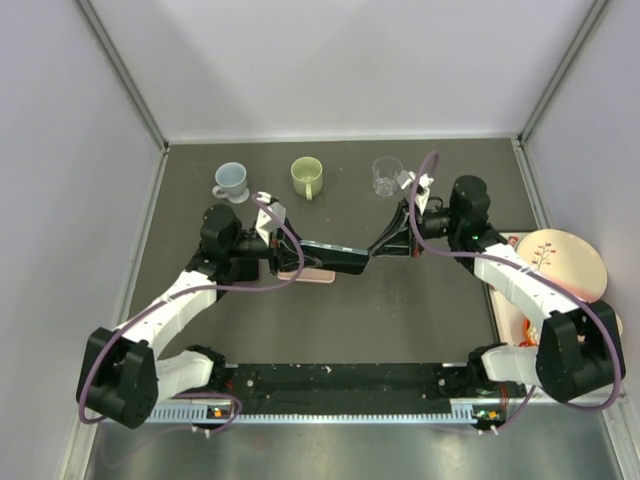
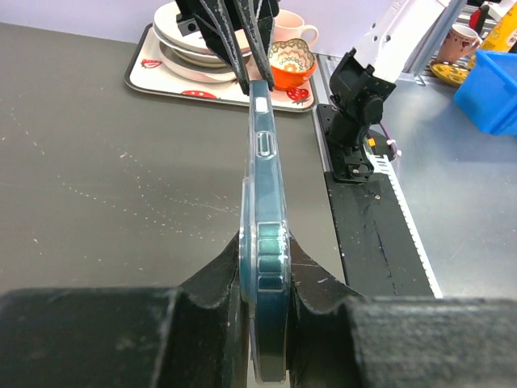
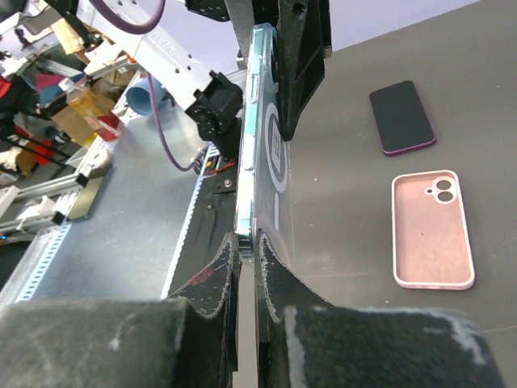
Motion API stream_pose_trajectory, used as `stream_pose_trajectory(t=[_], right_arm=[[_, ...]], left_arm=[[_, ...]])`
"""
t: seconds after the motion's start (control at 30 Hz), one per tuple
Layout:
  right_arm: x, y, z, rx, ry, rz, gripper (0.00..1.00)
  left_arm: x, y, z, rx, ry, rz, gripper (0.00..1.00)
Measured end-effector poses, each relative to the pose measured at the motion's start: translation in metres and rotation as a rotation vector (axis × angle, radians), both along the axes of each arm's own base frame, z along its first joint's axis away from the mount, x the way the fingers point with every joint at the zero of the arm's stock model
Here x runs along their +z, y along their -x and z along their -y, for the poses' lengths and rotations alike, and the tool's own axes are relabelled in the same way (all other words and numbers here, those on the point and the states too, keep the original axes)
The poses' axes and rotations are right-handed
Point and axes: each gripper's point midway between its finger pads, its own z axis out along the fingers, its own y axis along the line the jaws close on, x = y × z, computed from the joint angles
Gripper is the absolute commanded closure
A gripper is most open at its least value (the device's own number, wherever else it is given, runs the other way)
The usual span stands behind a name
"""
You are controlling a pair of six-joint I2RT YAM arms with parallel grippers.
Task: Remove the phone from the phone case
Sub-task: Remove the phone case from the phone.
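Note:
A dark teal phone (image 2: 271, 267) in a clear phone case (image 2: 258, 145) hangs edge-up above the table, between both arms. My left gripper (image 2: 264, 242) is shut across one end, squeezing phone and case together. At the far end my right gripper (image 3: 248, 246) is shut on a thin strip of the clear case's edge (image 3: 246, 162); the case's back with its white ring (image 3: 273, 158) faces the back of the table. From above, the cased phone (image 1: 335, 256) spans from the left gripper (image 1: 292, 255) to the right gripper (image 1: 376, 250).
An empty pink case (image 3: 432, 230) and a purple-edged phone (image 3: 402, 117) lie on the table below. A blue cup (image 1: 231, 181), a green cup (image 1: 307, 176) and a glass (image 1: 387, 176) stand at the back. A tray of dishes (image 1: 560, 262) sits at the right.

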Motion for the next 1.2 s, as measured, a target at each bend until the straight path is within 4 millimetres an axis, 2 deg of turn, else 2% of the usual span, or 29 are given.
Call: stream_pose_trajectory(t=[0.73,0.87,0.97,1.0,1.03,1.07,1.1,1.2], right_arm=[[-0.006,0.008,0.000,0.113,0.017,-0.133,1.00],[-0.013,-0.004,-0.004,0.067,0.023,-0.146,1.00],[-0.015,-0.007,-0.005,0.054,0.023,-0.144,1.00],[-0.015,-0.008,-0.005,0.049,0.022,-0.134,0.92],[-0.015,-0.009,-0.005,0.041,0.022,-0.127,0.73],[-0.017,-0.011,-0.006,0.032,0.022,-0.117,0.65],[-0.018,-0.011,-0.006,0.027,0.024,-0.112,0.60],[-0.019,-0.010,-0.004,0.020,0.021,-0.041,0.56]], left_arm=[[0.004,0.013,0.000,-0.058,0.010,0.037,1.00],[0.011,0.038,0.001,-0.171,0.023,0.077,1.00],[0.015,0.044,0.000,-0.198,0.031,0.102,1.00],[0.016,0.043,0.001,-0.194,0.031,0.101,1.00],[0.016,0.041,0.001,-0.183,0.032,0.100,1.00],[0.015,0.039,0.001,-0.171,0.031,0.097,1.00],[0.015,0.038,0.002,-0.161,0.031,0.095,1.00],[0.014,0.031,0.003,-0.121,0.028,0.087,1.00]])
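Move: Held between the hands is the phone in its clear case, standing on its long edge: its middle is about 6 cm to the left hand's right and 1 cm back. From the right hand, whose shut fingers have the case's end corner, its middle lies some 7 cm left and 1 cm back, about 1 cm lower. The pink case is on the table roughly 22 cm below the left hand, 5 cm ahead and 1 cm left; the dark phone is about 20 cm left, 4 cm ahead. Pulling at the clear case's corner, the right hand rolls its upper side forward about 8 degrees while both hands ease back a centimetre. The pinch then comes free: the left, keeping its grip, jerks back to about 4 cm with a small clockwise turn, rises slightly and rebounds a little; the right goes forward some 2 cm and down, then opens its fingers. ##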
